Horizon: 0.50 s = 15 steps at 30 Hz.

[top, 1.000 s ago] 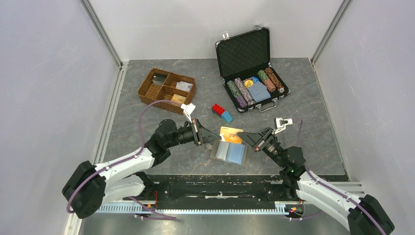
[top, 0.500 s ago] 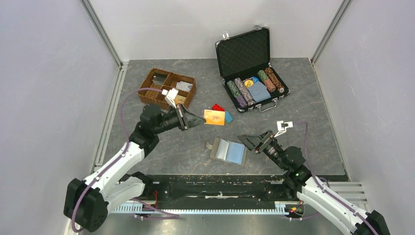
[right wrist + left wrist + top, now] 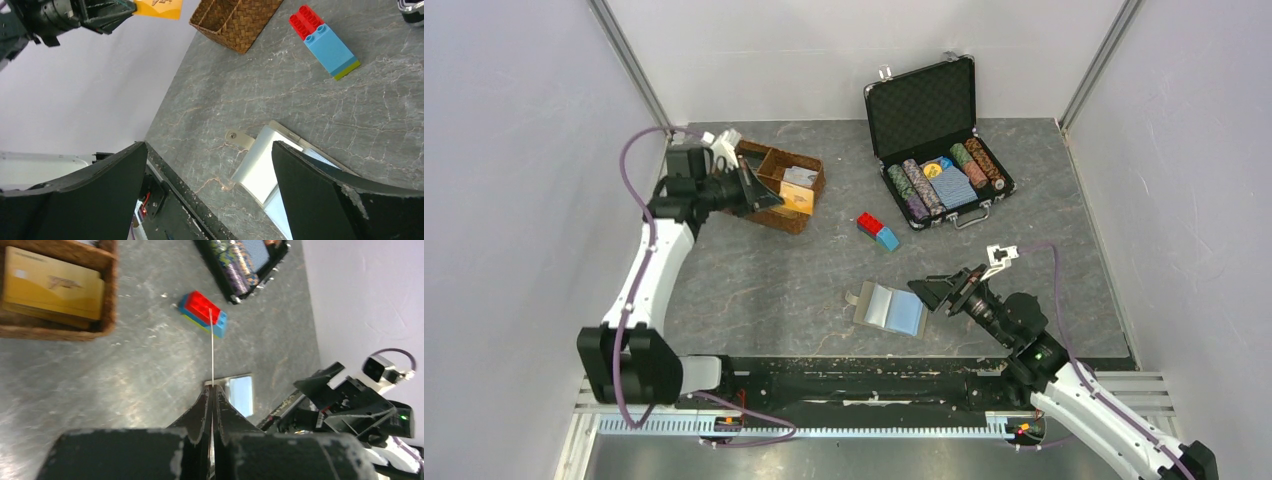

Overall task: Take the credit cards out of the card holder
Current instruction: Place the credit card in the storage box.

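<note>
The card holder [image 3: 876,305] lies open on the table, with a light blue card [image 3: 908,314] in its right half. It also shows in the right wrist view [image 3: 265,157] and the left wrist view [image 3: 239,394]. My left gripper [image 3: 774,201] is shut on the orange-gold credit card [image 3: 797,198] and holds it over the near right corner of the wicker tray. In the left wrist view the card [image 3: 211,347] shows edge-on in my left gripper [image 3: 212,387]. My right gripper [image 3: 929,292] is open and empty beside the holder's right edge; it also shows in the right wrist view [image 3: 209,150].
The brown wicker tray [image 3: 724,186] stands at the back left, with a gold card-like item [image 3: 50,284] in one compartment. An open black chip case [image 3: 924,110] is at the back right. A red and blue brick [image 3: 877,231] lies between the tray and the holder.
My left arm has carried the orange-gold card from just above the card holder to the back left, over the wicker tray. My right gripper has stayed open beside the holder.
</note>
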Motion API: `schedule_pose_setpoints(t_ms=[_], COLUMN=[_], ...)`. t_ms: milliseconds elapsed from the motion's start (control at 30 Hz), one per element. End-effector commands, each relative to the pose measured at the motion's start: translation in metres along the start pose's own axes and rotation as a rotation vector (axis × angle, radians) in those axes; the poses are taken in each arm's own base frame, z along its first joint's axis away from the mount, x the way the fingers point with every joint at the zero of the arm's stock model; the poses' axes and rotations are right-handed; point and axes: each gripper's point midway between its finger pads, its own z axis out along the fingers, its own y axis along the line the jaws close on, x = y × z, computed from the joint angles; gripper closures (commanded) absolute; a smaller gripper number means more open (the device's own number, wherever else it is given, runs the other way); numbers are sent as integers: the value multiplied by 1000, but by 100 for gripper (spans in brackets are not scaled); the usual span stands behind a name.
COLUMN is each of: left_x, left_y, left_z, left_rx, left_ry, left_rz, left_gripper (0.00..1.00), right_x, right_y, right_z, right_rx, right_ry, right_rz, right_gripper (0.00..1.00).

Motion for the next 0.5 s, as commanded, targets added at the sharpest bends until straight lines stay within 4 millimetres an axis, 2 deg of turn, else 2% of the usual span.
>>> schedule_pose_setpoints(t_ms=[0, 67, 233, 467], left_x=[-8, -21, -36, -45], left_y=[42, 52, 84, 116], left_z=[-19, -18, -4, 23], left_rx=[-122, -121, -173, -177], left_ry=[114, 120, 210, 299], left_rz=[63, 65, 66, 28], left_gripper=[98, 98, 98, 98], right_x=[-18, -19, -18, -18], right_y=[17, 19, 18, 12], right_z=[2, 3, 10, 20], right_rx=[-23, -20, -1, 42], right_ry=[-21, -6, 31, 50], right_rz=[-84, -105, -130, -144], right_gripper=[2, 2, 2, 2])
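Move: The left hand holds a gold card, and the basket compartment with the gold cards lies about 14 cm ahead, 3 cm to its left and 22 cm below. The compartment with the white cards is roughly 8 cm beyond that one, straight ahead of the hand; the toy bricks stand some 7 cm ahead and 20 cm right. From the right hand, the gold-card compartment is about 28 cm ahead, 27 cm left. Left hand, still pinching the card, swings forward-left about 10 cm, then sinks 6 cm towards the gold-card compartment. ##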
